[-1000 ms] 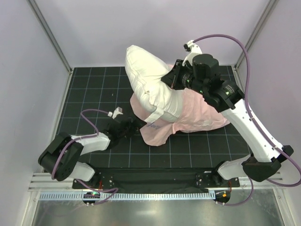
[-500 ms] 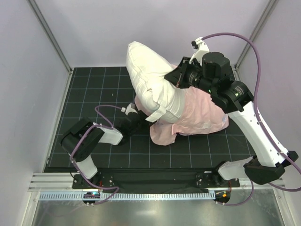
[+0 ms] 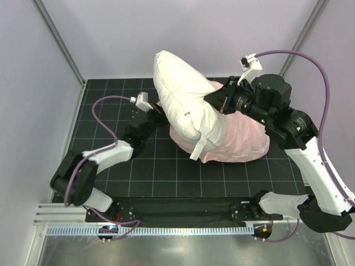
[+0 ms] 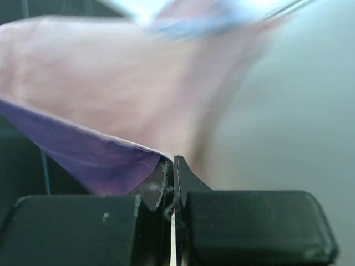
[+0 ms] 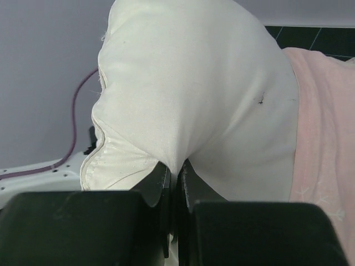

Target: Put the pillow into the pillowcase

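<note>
The white pillow (image 3: pixel 183 88) stands tilted over the middle of the mat, its lower end resting on the pink pillowcase (image 3: pixel 244 136). My right gripper (image 3: pixel 217 104) is shut on a fold of the pillow (image 5: pixel 199 83) on its right side; in the right wrist view the right gripper (image 5: pixel 177 166) pinches white fabric, with the pillowcase (image 5: pixel 327 127) at the right. My left gripper (image 3: pixel 158 114) sits at the pillow's lower left. In the left wrist view the left gripper (image 4: pixel 173 160) is shut on the pillowcase (image 4: pixel 111 100) at its purple-edged hem, which stretches up and away.
A black gridded mat (image 3: pixel 111 100) covers the floor, with grey walls close on three sides. A white tag strip (image 3: pixel 198 148) hangs from the pillow's lower end. The left arm's purple cable (image 3: pixel 100 113) loops over the mat's left part.
My left gripper has moved up from the pillow's lower end to the pillow's left side and shut on the pillowcase hem. The pillowcase's near corner has been drawn in. Pillow and right arm shifted right.
</note>
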Motion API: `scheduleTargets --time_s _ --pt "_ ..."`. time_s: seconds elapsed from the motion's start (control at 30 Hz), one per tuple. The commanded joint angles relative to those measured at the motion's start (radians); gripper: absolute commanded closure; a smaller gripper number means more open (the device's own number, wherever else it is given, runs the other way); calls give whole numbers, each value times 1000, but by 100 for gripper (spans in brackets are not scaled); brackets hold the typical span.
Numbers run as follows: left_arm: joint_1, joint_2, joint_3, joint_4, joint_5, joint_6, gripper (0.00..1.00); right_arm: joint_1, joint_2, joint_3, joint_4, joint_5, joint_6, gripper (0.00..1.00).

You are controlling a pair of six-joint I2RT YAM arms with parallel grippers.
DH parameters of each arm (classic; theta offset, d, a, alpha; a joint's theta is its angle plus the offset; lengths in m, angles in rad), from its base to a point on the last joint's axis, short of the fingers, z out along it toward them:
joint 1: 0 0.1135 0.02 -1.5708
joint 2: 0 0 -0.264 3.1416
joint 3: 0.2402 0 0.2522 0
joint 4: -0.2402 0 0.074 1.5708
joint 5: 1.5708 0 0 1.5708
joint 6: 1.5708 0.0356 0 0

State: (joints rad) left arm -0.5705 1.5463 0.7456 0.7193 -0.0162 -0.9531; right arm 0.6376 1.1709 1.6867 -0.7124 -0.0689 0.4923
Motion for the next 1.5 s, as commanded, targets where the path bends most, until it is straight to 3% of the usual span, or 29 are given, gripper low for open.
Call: scheduleTargets --time_s 0.0,0.23,0.37,0.5,0.63,0.7,0.8,0.9,1.03,1.3,1.43,1.47 --pt "6 -222 49 -110 45 132 100 -3 -30 42 103 64 -35 96" --pt "6 -503 289 -429 113 235 100 -4 61 280 51 98 -67 96" --pt "6 -543 569 -556 150 280 100 -6 127 475 16 103 -78 96" --pt "6 -485 835 -664 196 290 100 -6 135 533 -4 132 -80 96" --pt "6 -382 1101 -744 252 271 100 -6 90 420 30 109 -69 96" --pt "6 -329 1237 -780 298 235 100 -7 43 254 74 -6 -60 96" --pt "4 -232 1358 -796 364 185 99 -3 6 -12 300 -245 -22 96" --pt "-26 -135 1414 -804 403 131 99 80 7 -224 482 -313 -9 96" --pt "-97 -14 1521 -879 383 161 100 296 111 -269 499 -269 -142 96" --pt "-106 63 1635 -1009 340 186 100 340 110 -335 570 -324 -211 96" --pt "-80 55 1637 -1025 303 191 100 321 41 -308 483 -105 -242 96" --pt "-77 60 1638 -1017 297 186 99 310 29 -277 464 8 -242 96"
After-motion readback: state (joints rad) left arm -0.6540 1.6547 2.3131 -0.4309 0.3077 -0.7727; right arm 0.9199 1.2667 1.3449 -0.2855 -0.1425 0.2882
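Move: The left hand pinches the pillowcase's rim, with the pillow's middle about 10 cm to its right and 10 cm above. The right hand grips the pillow; its middle is roughly 12 cm left, 8 cm ahead and 12 cm below. The pillowcase's pink body spreads lower still, some 10 cm right and 12 cm ahead of the right hand. Left whips the pinched rim some 50 cm up and back, then forward-right; right lifts, then swings pillow left-down. ##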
